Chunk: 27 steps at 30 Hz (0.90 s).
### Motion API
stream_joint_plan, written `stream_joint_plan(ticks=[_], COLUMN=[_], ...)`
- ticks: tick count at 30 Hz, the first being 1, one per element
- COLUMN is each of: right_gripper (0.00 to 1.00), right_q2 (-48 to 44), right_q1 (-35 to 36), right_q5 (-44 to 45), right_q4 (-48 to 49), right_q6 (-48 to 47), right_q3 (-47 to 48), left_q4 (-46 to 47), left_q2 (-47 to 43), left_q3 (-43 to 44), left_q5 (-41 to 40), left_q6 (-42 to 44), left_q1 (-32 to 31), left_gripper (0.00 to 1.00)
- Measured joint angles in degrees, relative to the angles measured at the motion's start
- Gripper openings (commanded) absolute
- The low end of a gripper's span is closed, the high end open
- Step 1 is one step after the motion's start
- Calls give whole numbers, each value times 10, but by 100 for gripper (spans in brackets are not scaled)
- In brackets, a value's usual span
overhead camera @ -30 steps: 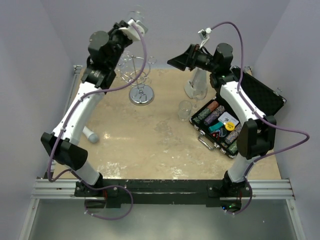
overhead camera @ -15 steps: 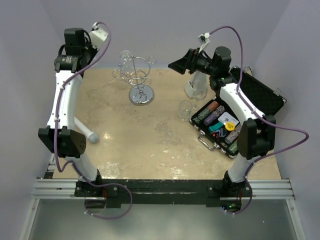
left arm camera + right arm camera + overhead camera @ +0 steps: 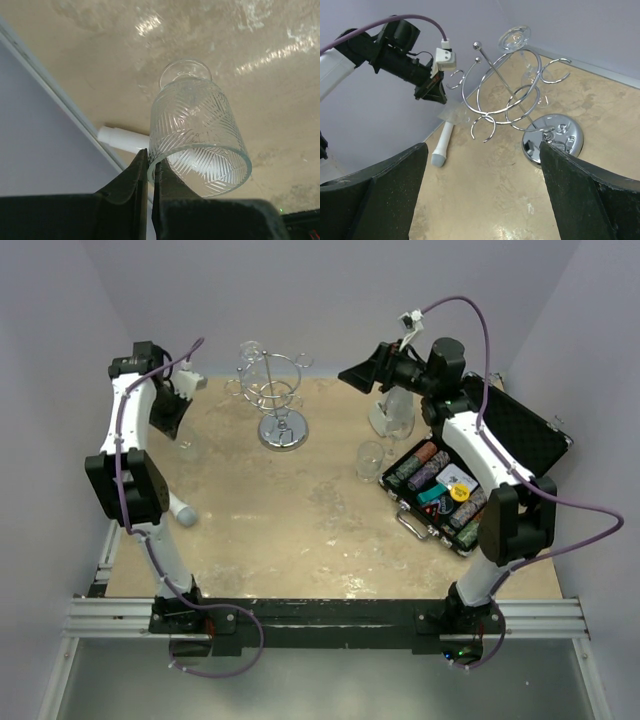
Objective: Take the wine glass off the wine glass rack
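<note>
My left gripper [image 3: 150, 167] is shut on the rim of a cut-pattern wine glass [image 3: 197, 132], one finger inside the bowl and one outside. The glass hangs tilted, foot pointing down at the table. In the top view this gripper [image 3: 181, 428] holds the wine glass [image 3: 187, 448] low by the table's left edge, well left of the wine glass rack [image 3: 274, 390]. The chrome rack [image 3: 505, 95] carries another glass [image 3: 522, 60] upside down on its far side. My right gripper [image 3: 482, 200] [image 3: 352, 372] is open and empty, raised to the right of the rack.
A white cylinder [image 3: 181, 510] lies near the left edge, close under the held glass [image 3: 122, 139]. On the right stand a grey metronome [image 3: 392, 412], a small clear cup [image 3: 371, 458] and an open case of poker chips [image 3: 450, 490]. A metal rail [image 3: 108, 540] borders the left side.
My left arm swung from high over the rack out to the left and down, carrying the wine glass to the table's left edge. The right arm barely moved.
</note>
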Motion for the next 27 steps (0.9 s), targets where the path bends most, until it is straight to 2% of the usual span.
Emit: stream_joint_plan(ticks=[4,14,27], right_gripper=[98,99,99], right_q2=[-12,-17,-17], right_q1=[0,0,0], right_q5=[1,2,11], right_q4=[0,1,1], right_q6=[-4,-12,-13], right_q3=[-16,-25,-27], left_q4=[-34,-35,-35], left_q2=[11,35,65], left_q3=[-9,-9,-2], left_q5=[4,-26,-45], left_q6=[3,7,18], left_q1=[2,18,85], left_gripper=[0,0,0])
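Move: The left hand still holds the wine glass by its rim, foot downward. The open table it is being taken to, just beyond the white microphone, lies about 8 cm to its left, 3 cm back and some 17 cm below. The microphone's middle is roughly 10 cm back and 7 cm left, about 16 cm down; the rack's base is 24 cm right and 6 cm ahead. From the idle right hand, that open spot is some 48 cm left, 6 cm back and 35 cm below. Keeping its pinch on the glass's rim, the left hand first eases back and down, then swings mainly left while still sinking, about 7 cm left and 5 cm down in all. The fingers tip some 10 degrees closer to straight down, with a slight counter-clockwise turn, bringing the glass down over the table beside the microphone's tail end. ##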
